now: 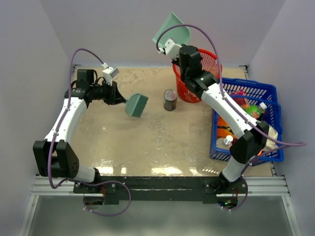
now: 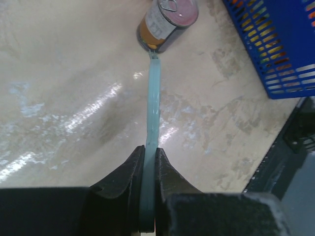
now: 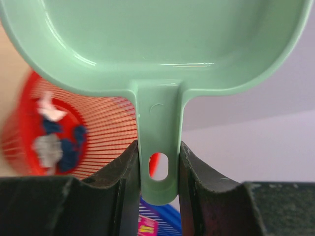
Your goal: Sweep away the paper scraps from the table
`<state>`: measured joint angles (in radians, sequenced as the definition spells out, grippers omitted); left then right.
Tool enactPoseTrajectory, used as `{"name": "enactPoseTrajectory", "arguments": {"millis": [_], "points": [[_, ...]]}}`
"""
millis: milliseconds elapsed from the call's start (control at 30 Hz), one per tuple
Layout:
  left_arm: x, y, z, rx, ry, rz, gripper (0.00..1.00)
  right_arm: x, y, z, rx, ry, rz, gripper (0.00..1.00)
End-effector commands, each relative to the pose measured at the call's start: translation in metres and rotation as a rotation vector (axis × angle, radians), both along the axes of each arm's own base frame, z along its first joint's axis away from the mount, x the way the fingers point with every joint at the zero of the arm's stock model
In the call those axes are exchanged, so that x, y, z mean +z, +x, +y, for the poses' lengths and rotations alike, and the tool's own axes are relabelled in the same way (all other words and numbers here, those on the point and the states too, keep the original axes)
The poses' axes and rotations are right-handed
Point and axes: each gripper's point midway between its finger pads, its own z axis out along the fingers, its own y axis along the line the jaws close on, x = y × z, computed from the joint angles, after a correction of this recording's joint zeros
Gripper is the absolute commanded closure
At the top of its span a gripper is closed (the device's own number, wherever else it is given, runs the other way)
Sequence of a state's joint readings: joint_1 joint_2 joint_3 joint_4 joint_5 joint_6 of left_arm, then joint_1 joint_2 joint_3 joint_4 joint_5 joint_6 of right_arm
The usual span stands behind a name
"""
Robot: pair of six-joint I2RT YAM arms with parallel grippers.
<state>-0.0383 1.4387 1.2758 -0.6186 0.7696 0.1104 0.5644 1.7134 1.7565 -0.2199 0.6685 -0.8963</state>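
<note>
Paper scraps (image 3: 59,142) in white, dark blue and grey lie blurred inside the red mesh basket (image 3: 108,123). I see no scraps on the beige table (image 1: 147,142). My right gripper (image 3: 158,147) is shut on the handle of a pale green dustpan (image 3: 157,39). It holds the dustpan (image 1: 172,30) raised and tilted above the basket (image 1: 209,61) at the back. My left gripper (image 1: 114,93) is shut on the thin handle (image 2: 153,98) of a teal brush. The brush head (image 1: 136,104) hangs just above the table, left of the tin can (image 1: 170,100).
The tin can (image 2: 167,22) stands upright beyond the brush tip. A blue crate (image 1: 251,91) of packaged goods sits along the right edge, its mesh wall (image 2: 280,49) also showing in the left wrist view. Lilac walls enclose the table, and a black rail runs along its front.
</note>
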Motion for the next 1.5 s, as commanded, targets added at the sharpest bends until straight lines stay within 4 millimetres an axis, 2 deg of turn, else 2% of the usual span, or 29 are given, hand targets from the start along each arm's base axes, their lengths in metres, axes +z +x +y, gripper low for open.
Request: {"name": "enactPoseTrajectory", "arguments": {"millis": [0, 67, 133, 167, 200, 233, 300, 333, 400, 433, 533, 633, 800, 867, 1000, 1133, 1233, 1267, 1333, 1367, 1433, 1467], "points": [[0.01, -0.012, -0.008, 0.009, -0.169, 0.109, 1.0, -0.021, -0.05, 0.019, 0.105, 0.311, 0.246, 1.0], [0.01, -0.023, -0.013, 0.003, -0.214, 0.156, 1.0, -0.063, -0.074, 0.017, 0.094, 0.314, 0.417, 1.0], [0.007, -0.029, 0.002, 0.056, -0.194, 0.196, 1.0, -0.086, -0.102, 0.03, 0.198, 0.345, 0.553, 1.0], [0.003, -0.031, 0.006, 0.061, -0.17, 0.204, 1.0, -0.107, -0.115, 0.031, 0.233, 0.323, 0.62, 1.0], [-0.001, -0.033, 0.011, 0.073, -0.158, 0.225, 1.0, -0.108, -0.13, 0.039, 0.315, 0.339, 0.653, 1.0], [-0.01, -0.042, 0.014, 0.08, -0.15, 0.282, 1.0, -0.125, -0.14, 0.037, 0.332, 0.316, 0.709, 1.0], [-0.027, -0.049, 0.019, 0.075, -0.135, 0.328, 1.0, -0.141, -0.154, 0.037, 0.38, 0.273, 0.782, 1.0], [-0.042, -0.058, 0.021, 0.081, -0.131, 0.384, 1.0, -0.156, -0.166, 0.035, 0.418, 0.232, 0.843, 1.0], [-0.061, -0.062, 0.025, 0.103, -0.141, 0.452, 1.0, -0.175, -0.182, 0.034, 0.48, 0.174, 0.93, 1.0], [-0.072, -0.065, 0.025, 0.106, -0.152, 0.477, 1.0, -0.191, -0.195, 0.032, 0.52, 0.127, 1.009, 1.0], [-0.088, -0.056, 0.032, 0.14, -0.113, 0.486, 1.0, -0.214, -0.211, 0.03, 0.559, 0.081, 1.098, 1.0], [-0.098, -0.047, 0.043, 0.176, -0.036, 0.492, 1.0, -0.235, -0.226, 0.037, 0.591, 0.053, 1.168, 1.0], [-0.122, -0.04, 0.066, 0.216, 0.086, 0.533, 1.0, -0.277, -0.248, 0.045, 0.617, -0.133, 1.23, 0.99], [-0.127, -0.039, 0.069, 0.225, 0.106, 0.54, 1.0, -0.291, -0.251, 0.041, 0.59, -0.193, 1.257, 0.96], [-0.138, -0.036, 0.08, 0.264, 0.159, 0.549, 1.0, -0.318, -0.253, 0.041, 0.528, -0.202, 1.299, 0.91], [-0.141, -0.035, 0.09, 0.299, 0.214, 0.548, 1.0, -0.324, -0.247, 0.047, 0.495, -0.181, 1.293, 0.89], [-0.144, -0.036, 0.095, 0.312, 0.24, 0.559, 0.89, -0.328, -0.247, 0.052, 0.498, -0.177, 1.292, 0.84], [-0.144, -0.036, 0.096, 0.317, 0.246, 0.56, 0.76, -0.329, -0.247, 0.052, 0.496, -0.18, 1.29, 0.81], [-0.145, -0.036, 0.102, 0.333, 0.278, 0.554, 0.58, -0.331, -0.245, 0.051, 0.473, -0.174, 1.278, 0.75], [-0.145, -0.035, 0.103, 0.335, 0.286, 0.549, 0.52, -0.331, -0.244, 0.05, 0.467, -0.174, 1.272, 0.7], [-0.144, -0.035, 0.107, 0.346, 0.306, 0.543, 0.47, -0.327, -0.241, 0.053, 0.467, -0.156, 1.251, 0.64], [-0.145, -0.035, 0.109, 0.351, 0.315, 0.542, 0.35, -0.324, -0.24, 0.055, 0.465, -0.147, 1.24, 0.58]]}}
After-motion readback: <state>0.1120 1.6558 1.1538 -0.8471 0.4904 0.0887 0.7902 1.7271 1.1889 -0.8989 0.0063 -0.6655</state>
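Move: The dustpan, still in the right hand, goes to bare table about 28 cm back, 14 cm left and 37 cm below that hand. The can stands 11 cm back and 9 cm left of the right hand, the red bin almost right under it, the blue basket 20 cm back and 21 cm right. The brush, still in the left hand, goes to table roughly 9 cm back, 2 cm right and 20 cm below; the can is 20 cm to that hand's right and level with it. The dustpan is swung away from above the red bin by the right hand, quickly down some 34 cm and back about 25 cm, passing left of the bin, while the wrist tips over to point the fingers down; the grip stays. Meanwhile the left hand lowers the brush about 14 cm, shifting left and somewhat back, its wrist tipping down, and at the end spreads its fingers around the handle. ##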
